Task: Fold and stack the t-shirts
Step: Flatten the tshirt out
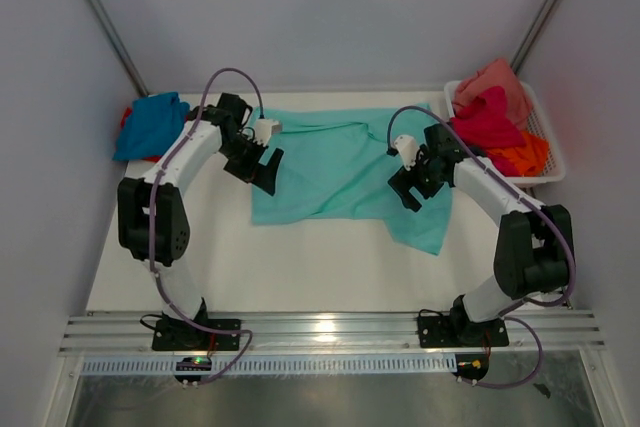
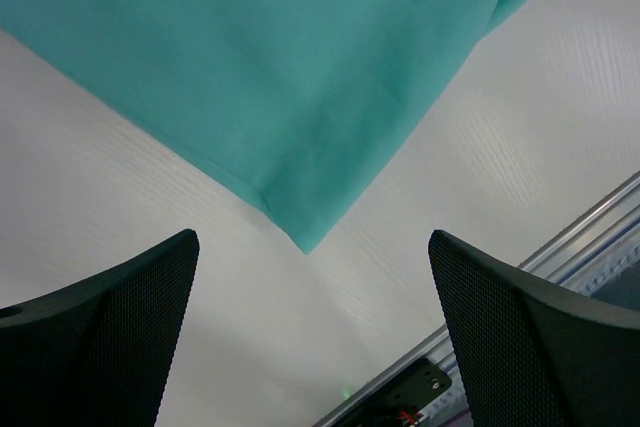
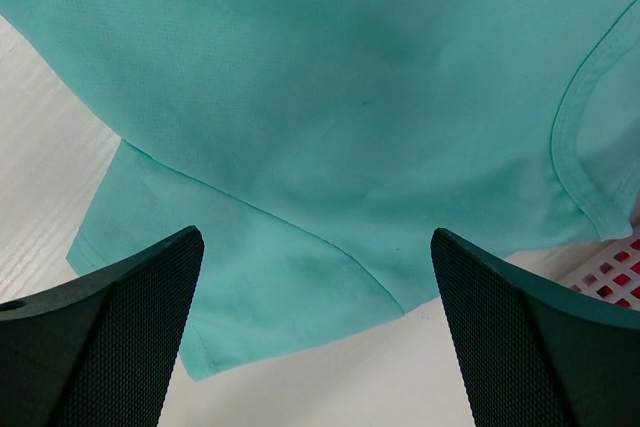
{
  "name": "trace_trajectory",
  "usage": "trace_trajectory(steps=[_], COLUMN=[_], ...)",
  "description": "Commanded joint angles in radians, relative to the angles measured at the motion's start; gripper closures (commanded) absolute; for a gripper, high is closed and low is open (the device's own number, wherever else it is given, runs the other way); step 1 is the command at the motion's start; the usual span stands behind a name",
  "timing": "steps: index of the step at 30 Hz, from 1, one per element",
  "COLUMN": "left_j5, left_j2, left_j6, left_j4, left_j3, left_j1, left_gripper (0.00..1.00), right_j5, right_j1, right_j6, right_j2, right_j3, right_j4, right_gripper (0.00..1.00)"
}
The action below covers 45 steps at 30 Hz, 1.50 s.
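Observation:
The mint-teal t-shirt [image 1: 335,167] lies spread on the white table, with one sleeve trailing toward the front right. My left gripper [image 1: 267,173] hovers open over the shirt's left edge. In the left wrist view the shirt's corner [image 2: 300,97] points down between the wide fingers [image 2: 110,337], which hold nothing. My right gripper [image 1: 408,195] hangs open above the shirt's right side. The right wrist view shows a fold and hem of the shirt [image 3: 330,117] ahead of the empty gripper [image 3: 315,332]. A blue t-shirt [image 1: 150,125] lies at the back left.
A white mesh basket [image 1: 548,162] at the back right holds salmon pink [image 1: 495,80], magenta [image 1: 488,119] and orange [image 1: 522,155] t-shirts; its corner [image 3: 615,272] shows in the right wrist view. A bit of red cloth [image 1: 127,117] peeks from under the blue one. A metal rail [image 1: 320,332] runs along the near edge.

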Motion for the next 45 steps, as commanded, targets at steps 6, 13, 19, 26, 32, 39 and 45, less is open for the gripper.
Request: trace_trajectory(steps=[6, 13, 19, 26, 32, 39, 45], left_j5=[-0.061, -0.007, 0.086, 0.113, 0.030, -0.036, -0.030], left_j2=[0.033, 0.147, 0.199, 0.119, 0.056, 0.050, 0.121], left_j6=[0.013, 0.019, 0.094, 0.114, 0.028, -0.003, 0.001], left_j4=[-0.040, -0.075, -0.238, -0.306, -0.218, -0.099, -0.043], left_j3=[0.007, 0.092, 0.196, 0.139, 0.020, -0.095, -0.080], left_j1=[0.003, 0.003, 0.005, 0.009, 0.009, 0.009, 0.011], left_gripper=[0.01, 0.01, 0.02, 0.02, 0.03, 0.04, 0.05], right_j5=[0.024, 0.024, 0.046, 0.060, 0.073, 0.064, 0.067], right_j1=[-0.003, -0.003, -0.003, -0.002, -0.002, -0.002, -0.003], right_j6=[0.025, 0.052, 0.019, 0.030, 0.065, 0.043, 0.024], right_j2=[0.116, 0.205, 0.202, 0.176, 0.173, 0.177, 0.176], right_j3=[0.108, 0.191, 0.183, 0.110, 0.094, 0.093, 0.119], right_j4=[-0.026, -0.035, -0.043, -0.014, 0.012, 0.011, -0.012], right_gripper=[0.01, 0.01, 0.01, 0.01, 0.01, 0.01, 0.01])
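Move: The teal t-shirt's near-left corner lies about 7 cm back, 3 cm left and 12 cm below the left hand; the folded blue stack is some 17 cm ahead and 28 cm left of that hand. From the right hand, the t-shirt's near-right sleeve lies roughly 4 cm back, 4 cm right and 9 cm below, with the basket some 18 cm ahead and 23 cm right. Both open hands sink about 5 cm over the t-shirt, the left also drawing back towards its near-left corner. ##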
